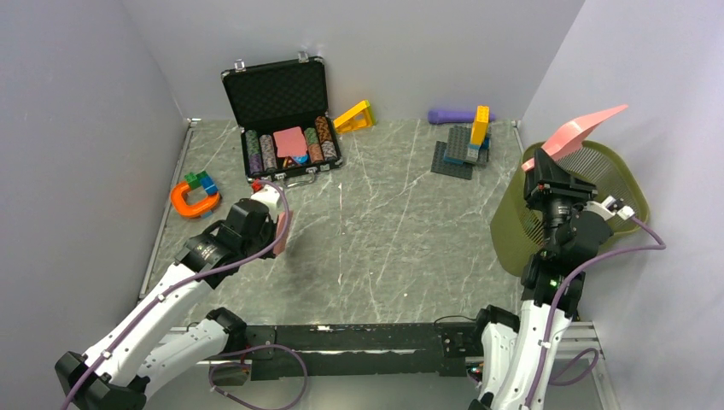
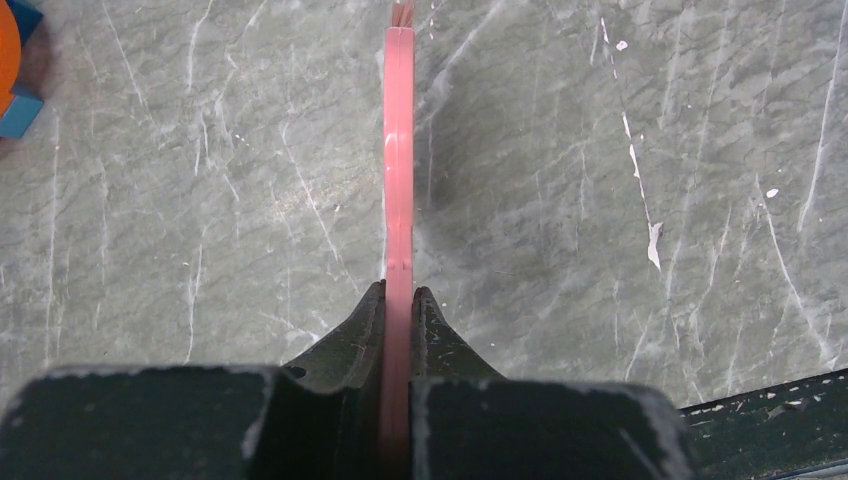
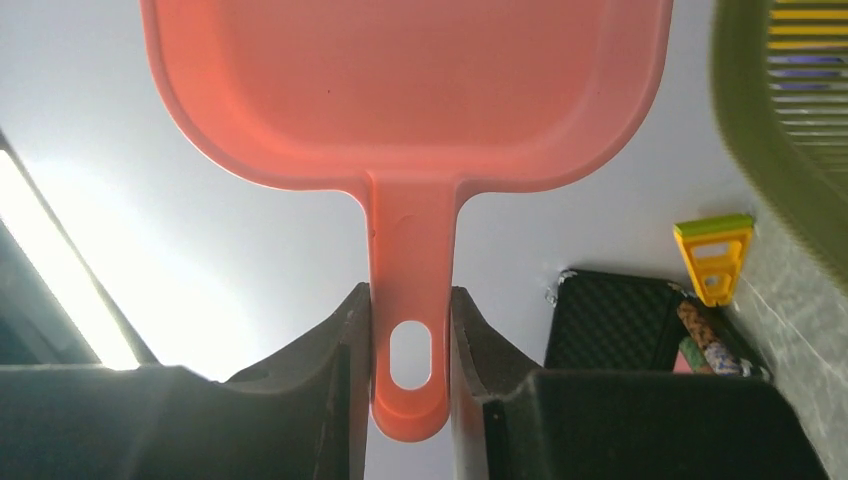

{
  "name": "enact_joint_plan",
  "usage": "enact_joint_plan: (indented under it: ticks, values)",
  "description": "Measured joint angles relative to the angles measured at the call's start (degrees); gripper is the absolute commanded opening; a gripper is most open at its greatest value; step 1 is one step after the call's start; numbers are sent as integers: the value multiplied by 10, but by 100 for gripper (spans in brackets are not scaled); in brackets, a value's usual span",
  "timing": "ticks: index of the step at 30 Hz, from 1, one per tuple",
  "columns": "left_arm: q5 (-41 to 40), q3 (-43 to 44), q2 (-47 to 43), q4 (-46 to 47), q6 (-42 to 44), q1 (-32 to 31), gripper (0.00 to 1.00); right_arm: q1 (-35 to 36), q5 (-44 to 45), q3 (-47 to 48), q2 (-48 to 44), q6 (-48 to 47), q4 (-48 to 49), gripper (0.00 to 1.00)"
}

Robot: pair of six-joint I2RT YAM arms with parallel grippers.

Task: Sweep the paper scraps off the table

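No paper scraps show in any view. The grey-green marble table lies bare between the arms. My left gripper hangs low over the table's left half, shut on a pink brush. In the left wrist view the gripper clamps that brush, seen edge-on just above the marble. My right gripper is raised at the right, shut on the handle of a pink dustpan tipped up over the olive basket. From the right wrist, the gripper pinches the dustpan by its handle.
An open black case of poker chips stands at the back left. An orange horseshoe piece with bricks lies by the left edge. A yellow piece, a grey baseplate with bricks and a purple cylinder sit at the back.
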Motion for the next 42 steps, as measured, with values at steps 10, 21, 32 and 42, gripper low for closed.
enact_joint_plan:
  ticks: [10,21,32,42]
  values:
    - [0,0,0,0,0,0,0,0,-46,106,75,-144,-3,0]
    - [0,0,0,0,0,-1,0,56,-170,262,205,-421,-128,0]
    - [-15,0,0,0,-2,-1,0,456,50,239,419,-604,-248,0]
    - [-17,0,10,0,-2,-2,0,507,250,214,635,-667,-256,0]
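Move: The right hand holds the emptied dustpan high by the basket, whose middle lies about 13 cm to its right, 4 cm ahead and some 26 cm below. Its goal, the bare middle of the table, is roughly 20 cm left, 10 cm ahead and 38 cm down; the grey baseplates stand 24 cm ahead, 5 cm left, at table level. From the left hand, which holds the brush, that bare spot is some 29 cm right, 15 cm ahead and 15 cm below. Rising about 5 cm at first while it begins to roll back out of the tipping pose, the right hand then swings left and plunges away from the basket to the bare middle of the table, ending some 32 cm lower, nearly 20 cm left and a little forward. The wrist rolls its left side down and turns the fingers from level ahead to steeply down, keeping its grip on the dustpan's handle. ##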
